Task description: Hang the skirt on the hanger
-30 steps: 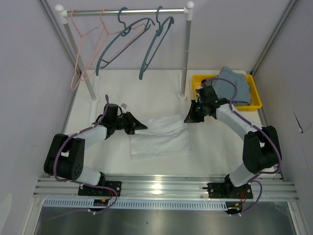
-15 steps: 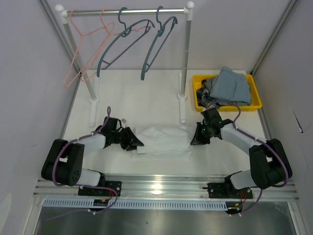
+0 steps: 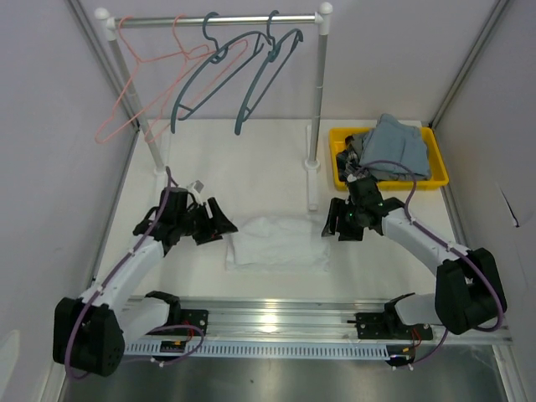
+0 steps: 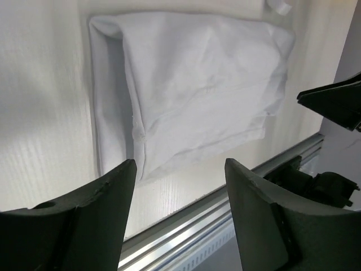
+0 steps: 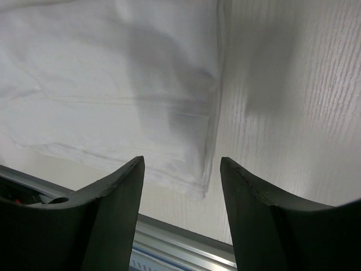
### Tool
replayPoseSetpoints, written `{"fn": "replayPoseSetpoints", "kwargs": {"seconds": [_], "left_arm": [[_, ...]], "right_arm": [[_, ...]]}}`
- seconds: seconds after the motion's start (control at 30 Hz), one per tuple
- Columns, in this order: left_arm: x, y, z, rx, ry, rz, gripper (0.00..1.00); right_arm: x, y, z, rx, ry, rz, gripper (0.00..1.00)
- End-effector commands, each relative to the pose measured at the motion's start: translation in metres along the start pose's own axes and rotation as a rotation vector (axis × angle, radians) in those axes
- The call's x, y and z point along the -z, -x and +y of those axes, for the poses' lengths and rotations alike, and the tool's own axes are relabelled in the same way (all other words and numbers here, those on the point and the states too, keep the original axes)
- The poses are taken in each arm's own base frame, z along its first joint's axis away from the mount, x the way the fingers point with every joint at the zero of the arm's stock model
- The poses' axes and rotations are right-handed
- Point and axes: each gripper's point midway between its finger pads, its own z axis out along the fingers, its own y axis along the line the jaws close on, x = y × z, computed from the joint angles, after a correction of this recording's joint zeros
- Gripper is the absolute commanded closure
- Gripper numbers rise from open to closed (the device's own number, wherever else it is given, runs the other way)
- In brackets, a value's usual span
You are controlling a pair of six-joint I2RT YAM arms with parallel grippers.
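The white skirt (image 3: 276, 244) lies folded flat on the table, between my two grippers. My left gripper (image 3: 223, 225) sits just off its left edge, open, with nothing between its fingers. My right gripper (image 3: 332, 226) is just off its right edge, also open and empty. In the left wrist view the skirt (image 4: 192, 84) fills the area ahead of the open gripper (image 4: 180, 165). The right wrist view shows the skirt's corner (image 5: 113, 73) ahead of the open gripper (image 5: 181, 164). Teal hangers (image 3: 209, 75) and pink hangers (image 3: 134, 109) hang on the rail at the back.
The rack's posts (image 3: 313, 159) stand behind the skirt on the table. A yellow bin (image 3: 433, 159) of grey clothes is at the back right. A metal rail (image 3: 276, 314) runs along the near table edge.
Both grippers have opened and let go of the skirt, which now lies flat. The left arm pulled back to the left. The hangers have swung on the rail.
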Motion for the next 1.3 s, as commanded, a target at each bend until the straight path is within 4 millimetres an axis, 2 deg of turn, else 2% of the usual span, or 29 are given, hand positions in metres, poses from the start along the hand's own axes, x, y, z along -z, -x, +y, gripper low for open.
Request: {"fn": "replayPoseSetpoints", "kwargs": {"seconds": [0.0, 0.03, 0.07, 0.1, 0.17, 0.23, 0.27, 0.3, 0.33, 0.37, 0.43, 0.47, 0.57, 0.63, 0.67, 0.7, 0.77, 0.8, 0.87, 0.9, 0.93, 1.0, 1.03, 1.1, 1.17, 1.2, 1.23, 1.27], "left_arm": [[0.028, 0.015, 0.0, -0.123, 0.068, -0.088, 0.3], [0.042, 0.022, -0.012, -0.162, 0.055, -0.127, 0.31], [0.048, 0.024, -0.013, -0.177, 0.059, -0.146, 0.31], [0.062, 0.037, -0.027, -0.21, 0.048, -0.204, 0.31], [0.083, 0.041, -0.036, -0.253, 0.048, -0.255, 0.32], [0.114, 0.057, -0.06, -0.31, 0.026, -0.349, 0.32], [0.122, 0.059, -0.067, -0.327, 0.018, -0.368, 0.32], [0.138, 0.067, -0.084, -0.356, -0.014, -0.414, 0.32], [0.147, 0.069, -0.096, -0.392, -0.056, -0.43, 0.32], [0.174, 0.076, -0.124, -0.446, -0.126, -0.505, 0.32], [0.197, 0.081, -0.153, -0.512, -0.221, -0.58, 0.32], [0.221, 0.086, -0.173, -0.549, -0.265, -0.647, 0.32], [0.255, 0.106, -0.198, -0.59, -0.287, -0.791, 0.32], [0.283, 0.128, -0.215, -0.598, -0.268, -0.901, 0.32], [0.29, 0.143, -0.21, -0.568, -0.205, -0.962, 0.33], [0.305, 0.158, -0.218, -0.563, -0.186, -1.029, 0.33], [0.315, 0.18, -0.213, -0.525, -0.107, -1.111, 0.33], [0.325, 0.195, -0.218, -0.513, -0.077, -1.158, 0.33], [0.325, 0.211, -0.216, -0.498, -0.028, -1.187, 0.33], [0.335, 0.218, -0.223, -0.512, -0.025, -1.222, 0.33], [0.324, 0.23, -0.219, -0.501, 0.012, -1.21, 0.33], [0.33, 0.246, -0.217, -0.501, 0.082, -1.252, 0.33], [0.32, 0.258, -0.213, -0.499, 0.12, -1.239, 0.33], [0.322, 0.271, -0.211, -0.498, 0.168, -1.256, 0.33], [0.32, 0.287, -0.215, -0.511, 0.181, -1.263, 0.33], [0.329, 0.291, -0.223, -0.52, 0.163, -1.28, 0.34], [0.327, 0.298, -0.222, -0.524, 0.168, -1.275, 0.34], [0.31, 0.309, -0.216, -0.528, 0.193, -1.233, 0.34]], "right_arm": [[0.029, 0.027, 0.016, 0.048, 0.017, -0.099, 0.37], [0.034, 0.029, 0.017, 0.052, 0.014, -0.108, 0.37], [0.038, 0.032, 0.019, 0.054, 0.018, -0.12, 0.37], [0.046, 0.039, 0.024, 0.058, 0.032, -0.147, 0.37], [0.054, 0.043, 0.029, 0.068, 0.045, -0.164, 0.37], [0.062, 0.05, 0.036, 0.078, 0.067, -0.188, 0.37], [0.064, 0.051, 0.038, 0.077, 0.073, -0.193, 0.37], [0.066, 0.054, 0.041, 0.079, 0.082, -0.2, 0.37], [0.071, 0.057, 0.045, 0.083, 0.094, -0.21, 0.37], [0.072, 0.058, 0.048, 0.087, 0.106, -0.209, 0.37], [0.076, 0.061, 0.052, 0.09, 0.122, -0.223, 0.37], [0.078, 0.064, 0.056, 0.097, 0.131, -0.228, 0.37], [0.081, 0.069, 0.062, 0.107, 0.151, -0.24, 0.39], [0.08, 0.071, 0.066, 0.112, 0.166, -0.234, 0.4], [0.08, 0.072, 0.068, 0.116, 0.171, -0.236, 0.4], [0.08, 0.072, 0.069, 0.118, 0.176, -0.236, 0.41], [0.08, 0.072, 0.07, 0.122, 0.182, -0.236, 0.41], [0.08, 0.073, 0.072, 0.129, 0.186, -0.236, 0.41], [0.08, 0.073, 0.071, 0.13, 0.183, -0.236, 0.42], [0.081, 0.074, 0.071, 0.133, 0.182, -0.239, 0.42], [0.081, 0.073, 0.072, 0.134, 0.187, -0.238, 0.42], [0.082, 0.075, 0.075, 0.136, 0.199, -0.24, 0.43], [0.082, 0.075, 0.076, 0.139, 0.205, -0.239, 0.43], [0.081, 0.075, 0.078, 0.142, 0.208, -0.235, 0.43], [0.079, 0.076, 0.077, 0.145, 0.207, -0.233, 0.43], [0.08, 0.076, 0.078, 0.146, 0.21, -0.232, 0.43], [0.079, 0.076, 0.078, 0.148, 0.209, -0.231, 0.44], [0.078, 0.077, 0.079, 0.148, 0.212, -0.231, 0.44]]}}
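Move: The near-left blue hanger hangs with its middle about 24 cm ahead of the left hand, straight in line sideways and some 40 cm above it. The second blue hanger is about 12 cm to the right of it, the pink hanger about 13 cm to its left, both roughly level with it. The skirt lies about 15 cm right of the left hand, 7 below. From the right hand, the near-left blue hanger is some 22 cm ahead, 28 left and 43 up. Towards the hangers on the rail goes the left hand, empty and open: it climbs some 40 cm from beside the skirt, tilting its fingers up by about 65 degrees, then reaches forward, having also drifted left by some 10 cm. The open right hand rises about 10 cm clear of the skirt, easing slightly forward, then nearly stops there. ##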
